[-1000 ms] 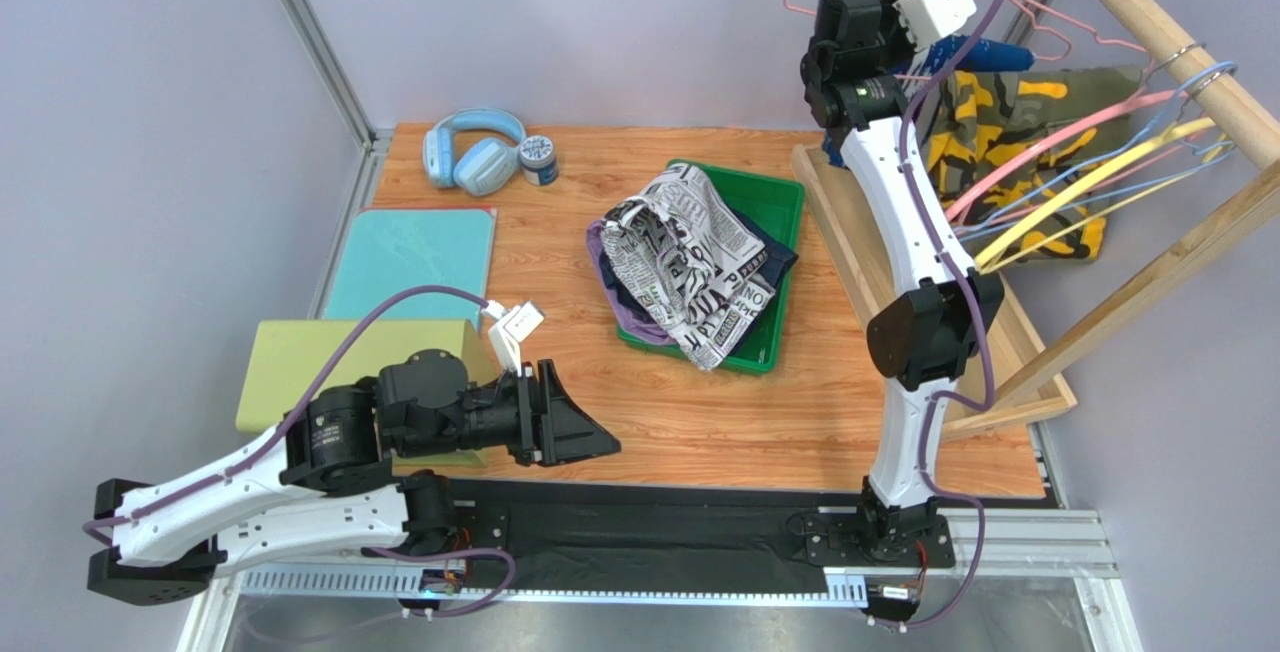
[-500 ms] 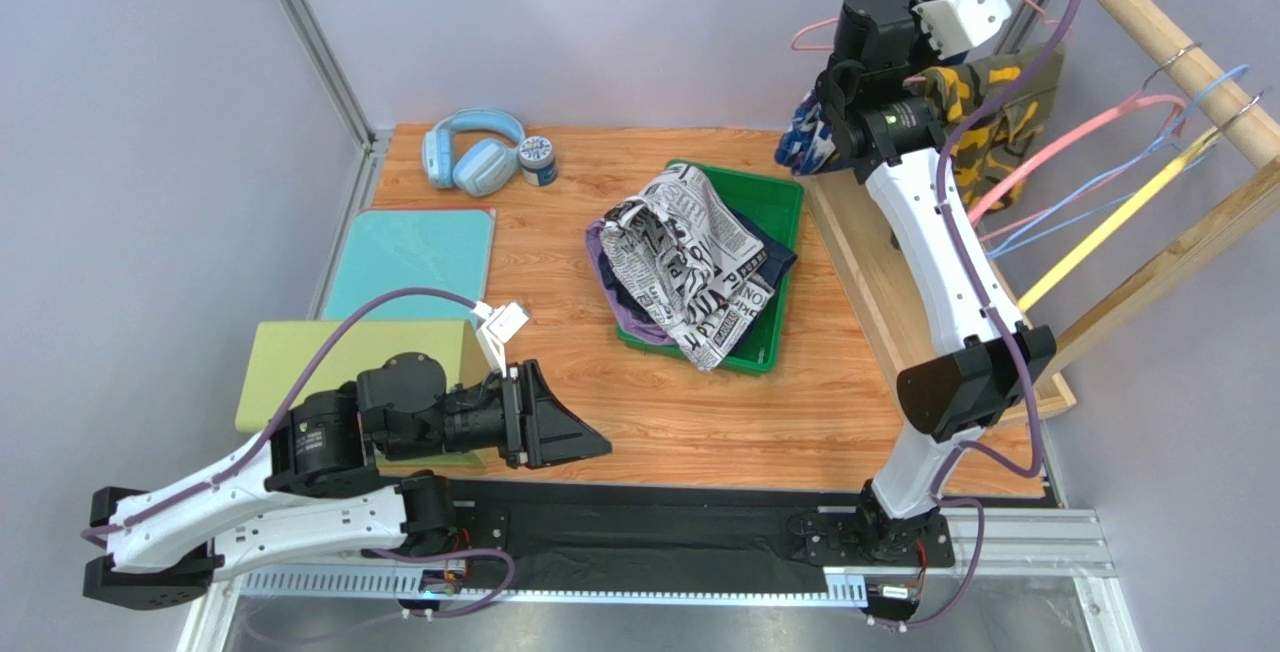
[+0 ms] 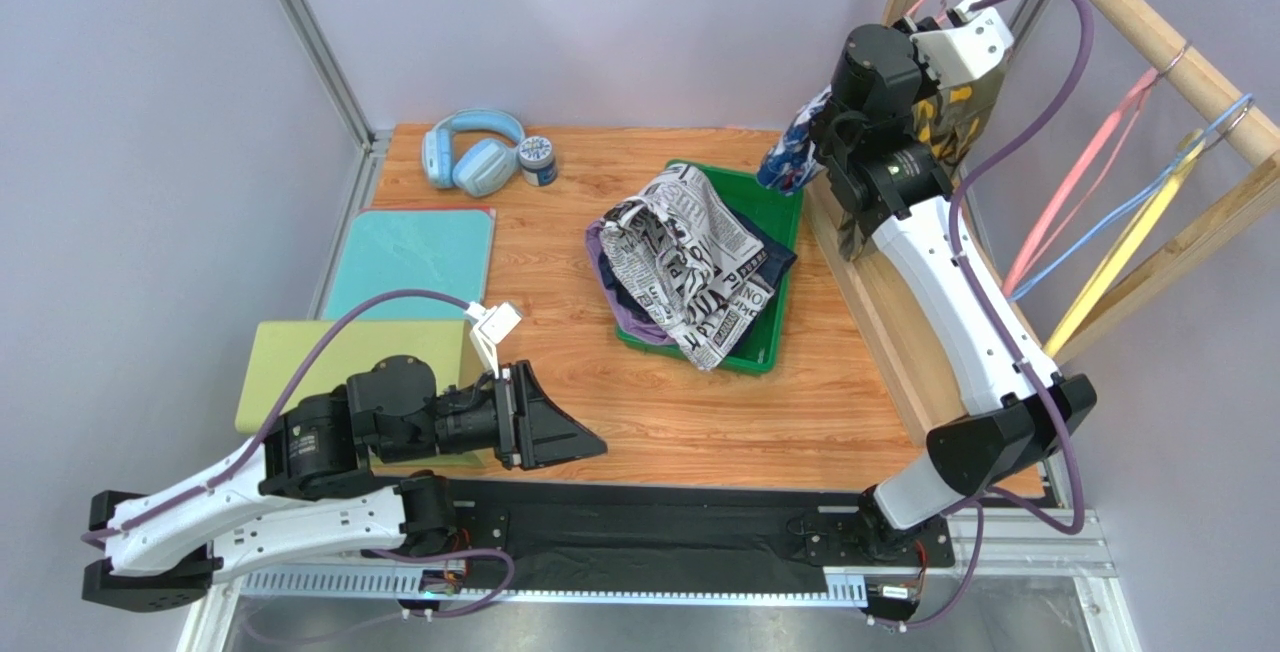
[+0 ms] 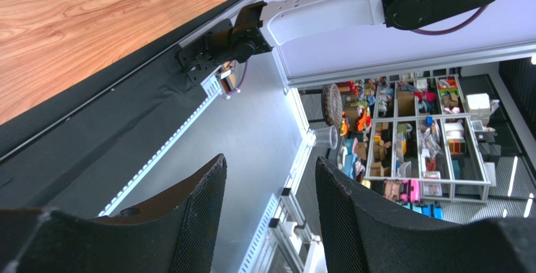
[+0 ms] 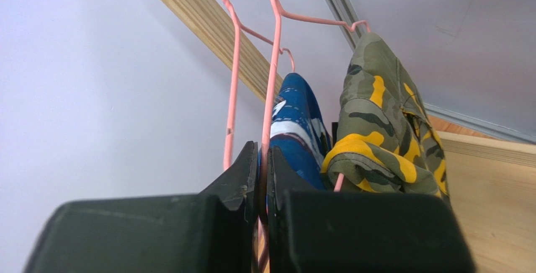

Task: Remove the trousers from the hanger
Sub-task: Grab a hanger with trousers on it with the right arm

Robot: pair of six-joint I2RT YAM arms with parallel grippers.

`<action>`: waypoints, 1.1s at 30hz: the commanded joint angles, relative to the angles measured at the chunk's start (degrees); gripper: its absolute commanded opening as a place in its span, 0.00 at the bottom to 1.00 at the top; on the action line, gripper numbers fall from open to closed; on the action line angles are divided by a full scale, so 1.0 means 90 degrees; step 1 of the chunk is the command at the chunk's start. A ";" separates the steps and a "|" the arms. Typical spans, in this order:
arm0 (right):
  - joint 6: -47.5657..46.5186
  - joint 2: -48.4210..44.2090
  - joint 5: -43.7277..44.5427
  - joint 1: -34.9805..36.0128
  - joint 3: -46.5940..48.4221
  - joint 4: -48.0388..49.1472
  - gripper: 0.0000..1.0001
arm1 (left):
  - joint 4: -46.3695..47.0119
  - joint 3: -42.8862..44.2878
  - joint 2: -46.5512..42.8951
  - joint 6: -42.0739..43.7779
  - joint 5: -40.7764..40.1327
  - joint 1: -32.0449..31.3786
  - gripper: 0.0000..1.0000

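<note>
My right gripper (image 5: 263, 160) is shut on the wire of a pink hanger (image 5: 274, 66), high up by the wooden rack. Camouflage trousers hang on that hanger just behind the jaws, and blue-white-red print trousers hang beside them. From above, the print trousers (image 3: 792, 142) dangle left of the right gripper (image 3: 831, 120), over the far corner of the green tray (image 3: 781, 202). Newsprint trousers (image 3: 684, 255) lie in the tray on top of purple (image 3: 601, 270) and dark denim (image 3: 769, 255) pairs. My left gripper (image 3: 589, 442) is open and empty, low near the front edge.
The wooden rack (image 3: 1187, 52) at the right carries empty pink, blue and yellow hangers (image 3: 1112, 187). Blue headphones (image 3: 469, 150) and a small jar (image 3: 538, 157) sit at the back left. A teal mat (image 3: 409, 262) and a yellow-green block (image 3: 353, 360) lie at the left.
The right arm has moved right and toward the front with the pink hanger, and the print trousers have swung out toward the tray. The empty hangers have swung on the rail. The left arm has barely shifted.
</note>
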 commanded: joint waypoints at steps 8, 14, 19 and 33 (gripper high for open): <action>0.0067 -0.1062 -0.0546 0.0184 0.0217 0.0096 0.00 | 0.0277 -0.0177 -0.0278 -0.0100 0.0038 0.0008 0.60; -0.0859 -0.1170 -0.0926 0.0154 -0.0037 0.1377 0.00 | 0.0374 -0.0206 -0.0249 -0.0110 0.0135 0.0008 0.60; -0.1135 -0.1121 -0.1132 0.0164 0.0314 0.1384 0.00 | 0.0423 -0.0284 -0.0307 -0.0158 0.0204 0.0008 0.60; 0.0115 -0.2690 -0.2284 0.0564 -0.0661 -0.0871 0.00 | 0.0501 -0.0216 -0.0376 -0.0051 0.0028 -0.0001 0.60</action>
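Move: The fingers of the right hand already hold the pink wire hanger that carries the camouflage trousers; these hang roughly level with it, some 7 cm to its right and 9 cm below. The blue patterned trousers are about 6 cm ahead, 5 cm left and 14 cm below. The green box sits about 4 cm back, 18 cm left and 45 cm below. From the idle left hand, the camouflage trousers are some 38 cm ahead, 40 cm right and 6 cm higher. Back and upward, the right hand draws the held pink hanger away from the blue trousers and the back wall, about 8 cm back and 5 cm up in all. It eases back, lifts in the middle, then pulls back faster while swinging some 15 degrees counter-clockwise; the shut fingers keep their pinch on the wire. ##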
